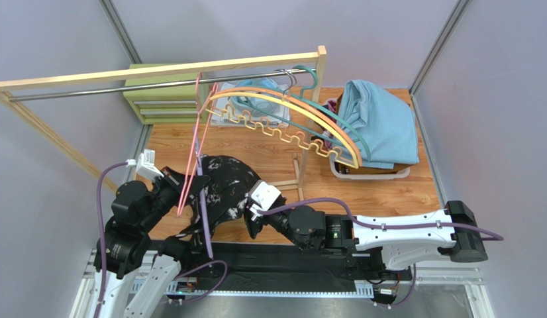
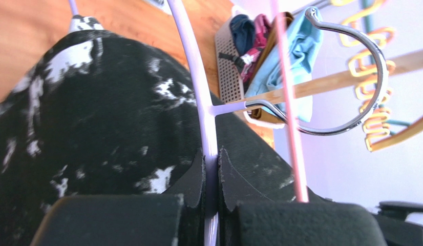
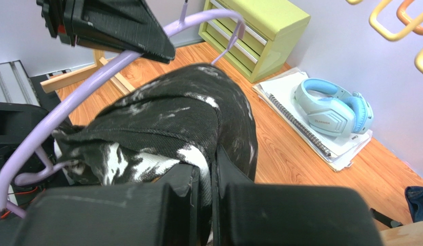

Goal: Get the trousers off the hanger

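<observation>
Black trousers with white speckles (image 1: 226,185) hang bunched over a lilac hanger (image 1: 204,212) low above the wooden floor. My left gripper (image 2: 212,169) is shut on the lilac hanger's rod (image 2: 195,66), just below where its metal hook (image 2: 372,61) joins. The black cloth (image 2: 96,113) spreads to the right of that grip. My right gripper (image 3: 211,169) is shut on a fold of the trousers (image 3: 172,113) at their near right side. In the right wrist view the hanger (image 3: 70,102) curves round the cloth on the left.
A pink hanger (image 1: 190,159) hangs beside my left gripper (image 1: 189,180). Yellow, orange and teal hangers (image 1: 289,126) hang from the rack's rail (image 1: 157,85). A basket (image 1: 369,173) at back right holds light blue cloth (image 1: 379,122). Green drawers (image 1: 160,99) and blue headphones (image 3: 331,107) sit behind.
</observation>
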`<action>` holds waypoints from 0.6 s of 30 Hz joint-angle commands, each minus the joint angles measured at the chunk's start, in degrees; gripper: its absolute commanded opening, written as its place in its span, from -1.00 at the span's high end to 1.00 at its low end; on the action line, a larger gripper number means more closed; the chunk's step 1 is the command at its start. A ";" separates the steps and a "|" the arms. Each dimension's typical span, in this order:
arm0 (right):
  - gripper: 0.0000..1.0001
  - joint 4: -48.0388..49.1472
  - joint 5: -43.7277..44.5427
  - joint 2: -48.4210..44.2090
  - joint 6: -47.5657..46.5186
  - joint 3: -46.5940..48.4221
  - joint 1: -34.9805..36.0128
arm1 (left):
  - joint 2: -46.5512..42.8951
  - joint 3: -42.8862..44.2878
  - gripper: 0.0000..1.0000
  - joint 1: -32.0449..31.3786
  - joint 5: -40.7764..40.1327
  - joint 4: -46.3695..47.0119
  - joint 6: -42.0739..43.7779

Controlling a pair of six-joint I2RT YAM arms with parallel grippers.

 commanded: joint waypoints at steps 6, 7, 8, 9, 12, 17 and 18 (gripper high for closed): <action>1.00 7.02 2.71 -2.25 0.11 8.42 -0.91 | 3.90 5.38 1.00 0.39 5.42 9.07 16.72; 1.00 7.46 3.33 -2.42 -0.67 9.82 -0.99 | 3.73 4.42 1.00 0.30 5.69 8.81 17.34; 1.00 7.55 3.68 -2.69 -1.03 10.70 -0.91 | 3.38 3.97 1.00 0.30 5.95 8.90 17.60; 1.00 7.38 4.03 -2.86 -1.38 12.02 -0.91 | 3.03 3.45 1.00 0.30 5.96 8.90 17.95; 1.00 5.71 3.34 -4.79 -2.09 16.33 -0.91 | 1.62 1.78 1.00 0.21 6.04 9.77 20.50; 1.00 1.23 -2.37 -8.66 -0.95 22.04 -0.73 | 0.21 0.45 1.00 0.39 5.60 11.18 22.70; 1.00 0.62 -5.43 -10.32 -0.51 22.49 -0.65 | 0.39 0.45 1.00 0.30 5.60 11.10 22.96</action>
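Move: The right hand already pinches the black trousers, whose bulk lies about 5 cm ahead and 6 cm left, a little below; the purple hanger's middle is some 11 cm left, level fore and aft. From the left hand, shut on that hanger, the trousers' bulk is about 6 cm right, 1 cm back and 4 cm below. The pink hanger's middle is roughly 8 cm ahead of the left hand, 2 cm left and higher. The right hand raises the still-pinched trousers about 10 cm as the left, keeping the purple hanger, tilts fingers up. ##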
